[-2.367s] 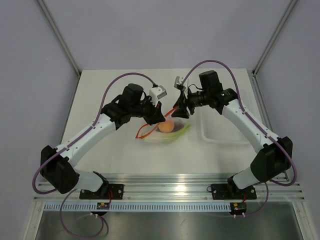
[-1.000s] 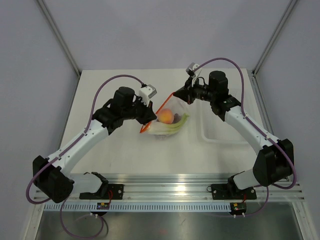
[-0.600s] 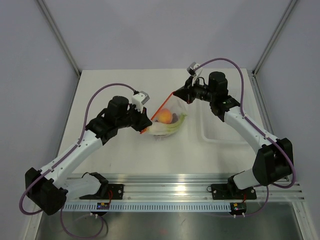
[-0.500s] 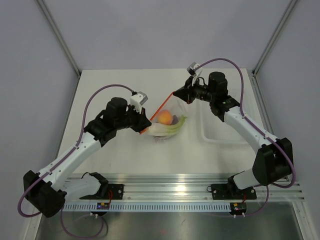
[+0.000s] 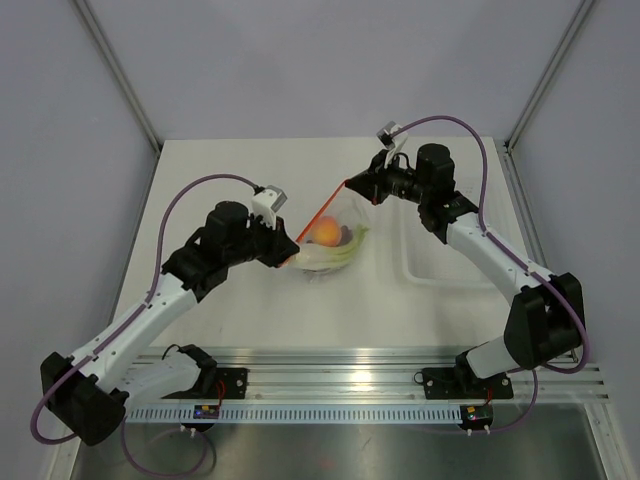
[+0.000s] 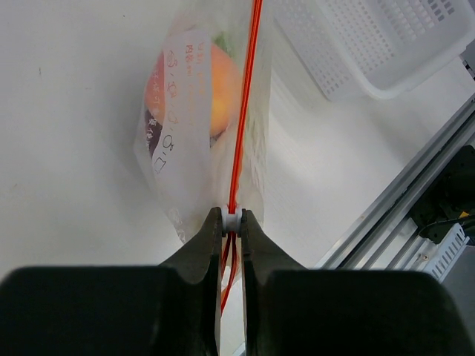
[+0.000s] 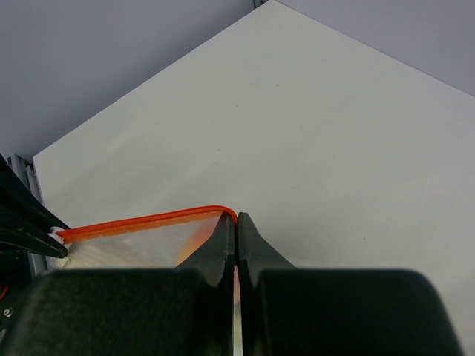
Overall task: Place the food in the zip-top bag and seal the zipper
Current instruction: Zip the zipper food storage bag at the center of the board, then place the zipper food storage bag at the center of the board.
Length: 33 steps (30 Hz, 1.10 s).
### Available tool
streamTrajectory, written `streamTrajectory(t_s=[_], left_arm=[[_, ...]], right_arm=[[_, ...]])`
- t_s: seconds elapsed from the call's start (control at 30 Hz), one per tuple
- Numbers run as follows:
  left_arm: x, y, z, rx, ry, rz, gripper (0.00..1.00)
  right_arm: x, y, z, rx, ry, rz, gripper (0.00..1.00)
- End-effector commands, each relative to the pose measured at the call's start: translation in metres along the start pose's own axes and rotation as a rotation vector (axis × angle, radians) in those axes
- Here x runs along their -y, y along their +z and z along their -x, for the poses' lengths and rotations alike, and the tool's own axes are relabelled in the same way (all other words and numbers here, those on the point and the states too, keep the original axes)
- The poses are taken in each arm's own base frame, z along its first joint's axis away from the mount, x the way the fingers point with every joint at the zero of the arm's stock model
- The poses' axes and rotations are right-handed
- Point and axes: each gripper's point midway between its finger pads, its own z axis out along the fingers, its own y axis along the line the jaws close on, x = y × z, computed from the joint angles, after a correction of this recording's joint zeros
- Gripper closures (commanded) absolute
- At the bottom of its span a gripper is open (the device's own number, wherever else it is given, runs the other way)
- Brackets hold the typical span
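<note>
The zip-top bag (image 5: 338, 222) hangs stretched between both grippers, its lower part resting on the table. Inside it I see the round orange fruit (image 5: 326, 231), pale-green stalks (image 5: 347, 256) and dark grapes (image 6: 151, 130). The orange-red zipper (image 5: 320, 212) runs taut from corner to corner. My left gripper (image 6: 232, 220) is shut on the small white slider at the zipper's near end (image 5: 291, 256). My right gripper (image 7: 237, 220) is shut on the bag's far top corner (image 5: 350, 184), where the zipper (image 7: 141, 220) bends.
A rigid clear perforated tray (image 5: 450, 258) lies on the table right of the bag, under the right forearm; it also shows in the left wrist view as the tray (image 6: 378, 41). The aluminium rail (image 5: 330, 360) runs along the near edge.
My left gripper has drawn back toward the near left along the zipper, and the left arm has folded back with it. The right gripper has closed on the far corner and moved up a little.
</note>
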Motion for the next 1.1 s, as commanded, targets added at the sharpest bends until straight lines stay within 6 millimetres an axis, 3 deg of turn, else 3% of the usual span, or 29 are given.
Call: streamTrajectory(t_s=[0.0,0.3,0.53,0.6,0.67,0.9,0.93,1.0,1.03,1.07], left_arm=[[-0.009,-0.014,-0.043,-0.127,-0.072,0.052,1.0],[-0.007,-0.025,-0.053,-0.133,-0.107,0.057,1.0],[0.0,-0.033,-0.044,-0.093,-0.116,0.04,1.0],[0.002,-0.035,-0.033,-0.066,-0.107,0.037,1.0],[0.002,-0.036,-0.02,-0.039,-0.092,0.047,1.0],[-0.025,-0.035,0.061,0.075,0.027,0.217,1.0],[-0.025,-0.037,0.086,0.109,0.044,0.241,1.0],[-0.033,-0.047,0.106,0.129,0.084,0.309,1.0],[-0.027,-0.057,0.126,0.176,0.103,0.309,1.0],[-0.027,-0.062,0.132,0.196,0.123,0.313,1.0]], right_arm=[[0.041,-0.013,0.077,0.249,-0.114,-0.2,1.0],[0.047,-0.014,0.091,0.294,-0.076,-0.23,1.0],[0.045,-0.009,0.09,0.292,-0.058,-0.2,1.0],[0.043,-0.009,0.091,0.295,-0.051,-0.193,1.0],[0.043,-0.009,0.092,0.297,-0.049,-0.186,1.0],[0.043,0.009,0.104,0.315,-0.057,-0.122,1.0],[0.045,0.016,0.11,0.32,-0.06,-0.11,1.0],[0.043,0.021,0.117,0.336,-0.049,-0.078,1.0],[0.044,0.027,0.122,0.344,-0.049,-0.066,1.0],[0.044,0.03,0.123,0.343,-0.03,-0.056,1.0]])
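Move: The left hand keeps hold of the white slider; the zipper's still-open near-left end trails from it, about 2 cm back, 2 cm to its left and 4 cm down. From that hand, the peach in the bag hangs some 5 cm ahead, 8 cm right and 8 cm below, and the celery about level, 11 cm right and 12 cm below. The right hand grips the far zipper corner; the near-left end lies roughly 16 cm back, 16 cm left and 9 cm below it. The left hand, fingers still shut on the slider, draws it about 3 cm back and a little left along the last open stretch towards the zipper's near-left end, dipping briefly, while the right hand keeps the far corner pinched and pulls about 2 cm forward, away from it. After a short near-pause both hands speed up and carry the bag up and forward together, the left some 7 cm up and 6 to 7 cm forward from there with its wrist turning slightly counter-clockwise, the right about 5 cm forward and 4 cm up. ##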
